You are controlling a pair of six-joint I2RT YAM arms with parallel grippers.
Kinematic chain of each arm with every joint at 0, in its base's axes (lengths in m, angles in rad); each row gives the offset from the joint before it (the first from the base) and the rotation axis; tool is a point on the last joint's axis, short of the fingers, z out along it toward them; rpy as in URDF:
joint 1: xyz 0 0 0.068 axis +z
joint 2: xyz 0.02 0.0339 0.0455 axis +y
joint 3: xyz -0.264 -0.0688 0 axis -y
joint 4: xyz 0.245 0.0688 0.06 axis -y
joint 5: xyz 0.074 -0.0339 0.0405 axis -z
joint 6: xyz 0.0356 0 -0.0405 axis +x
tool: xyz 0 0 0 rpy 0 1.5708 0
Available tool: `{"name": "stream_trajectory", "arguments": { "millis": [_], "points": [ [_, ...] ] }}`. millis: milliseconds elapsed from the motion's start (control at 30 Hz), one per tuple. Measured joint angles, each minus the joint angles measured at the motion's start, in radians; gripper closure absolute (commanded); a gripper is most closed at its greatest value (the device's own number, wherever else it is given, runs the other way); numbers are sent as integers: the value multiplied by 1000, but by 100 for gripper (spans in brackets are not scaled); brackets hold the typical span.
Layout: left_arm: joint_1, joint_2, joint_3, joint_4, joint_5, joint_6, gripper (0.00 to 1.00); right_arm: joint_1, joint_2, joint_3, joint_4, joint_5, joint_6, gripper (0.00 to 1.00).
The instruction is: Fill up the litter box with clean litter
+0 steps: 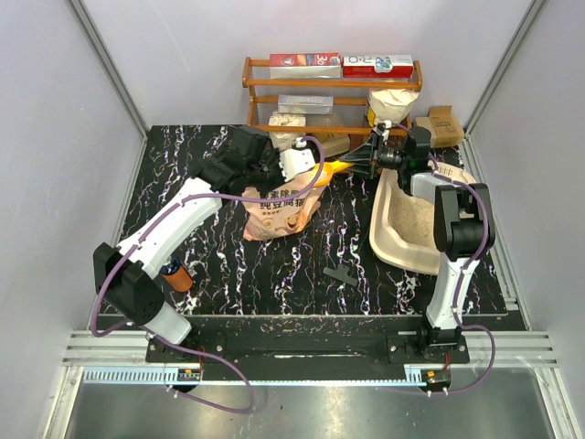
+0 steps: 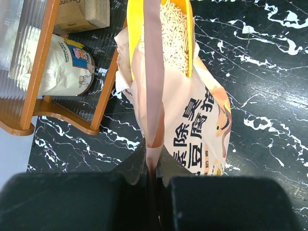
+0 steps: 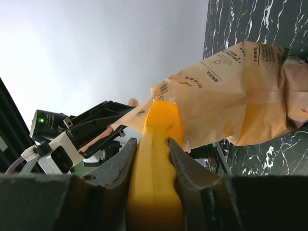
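Note:
The cream litter box [image 1: 385, 240] lies at the right, with tan clean litter [image 1: 411, 218] on its floor. A crinkled pink-orange bag [image 1: 279, 212] lies mid-table. My left gripper [image 1: 309, 166] is shut on a strip of the bag's mouth; the left wrist view shows that gripper [image 2: 154, 161] pinching the pink strip of the bag [image 2: 199, 120]. A yellow scoop [image 2: 161, 29] sits in the bag's mouth, loaded with pale litter pellets [image 2: 175, 33]. My right gripper [image 3: 153, 147] is shut on the scoop's handle [image 3: 156, 183], between the bag and the box [image 1: 367, 159].
A wooden rack [image 1: 334, 87] with boxes and a white sack [image 1: 391, 102] stands at the back. A cardboard box [image 1: 445, 124] sits behind the litter box. A small black part [image 1: 343, 273] lies on the marble table, and an orange object [image 1: 179, 275] sits by the left arm.

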State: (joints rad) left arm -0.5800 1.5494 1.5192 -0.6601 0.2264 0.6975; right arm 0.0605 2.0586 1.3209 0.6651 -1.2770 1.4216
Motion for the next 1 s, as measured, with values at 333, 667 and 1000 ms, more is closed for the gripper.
{"name": "stream_trajectory", "arguments": {
  "millis": [333,667,1000],
  "points": [
    [0,1,1,-1,0,1,100,-85,0,-16,30,-11,35,100],
    [0,2,1,0,-3,2,100,-179,-38,-20,-13,-27,19,100],
    [0,6,5,1,-2,9,100,-336,-153,-53,-77,-50,-26,100]
  ]
}}
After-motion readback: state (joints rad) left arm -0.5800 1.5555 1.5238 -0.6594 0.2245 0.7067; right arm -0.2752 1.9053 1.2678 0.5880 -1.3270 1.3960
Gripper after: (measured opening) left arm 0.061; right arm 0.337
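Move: The litter box's middle lies about 20 cm to the right hand's right, 14 cm nearer the base and 16 cm below. The bag's middle is some 17 cm to that hand's left, 11 cm back and 11 cm below, and the cardboard box is roughly 24 cm to its right, 10 cm farther out and 15 cm below. From the left hand the litter box is about 40 cm right, 6 cm back and 19 cm lower. The right hand, still gripping the yellow scoop by its handle, draws the litter-laden bowl rightward out of the bag's mouth, away from the bag and towards the far end of the litter box, about 15 cm in all. It travels nearly level at first, then climbs some 4 cm as the wrist swings about 15 degrees clockwise, while the left hand stays put and keeps its pinch on the bag's rim. ##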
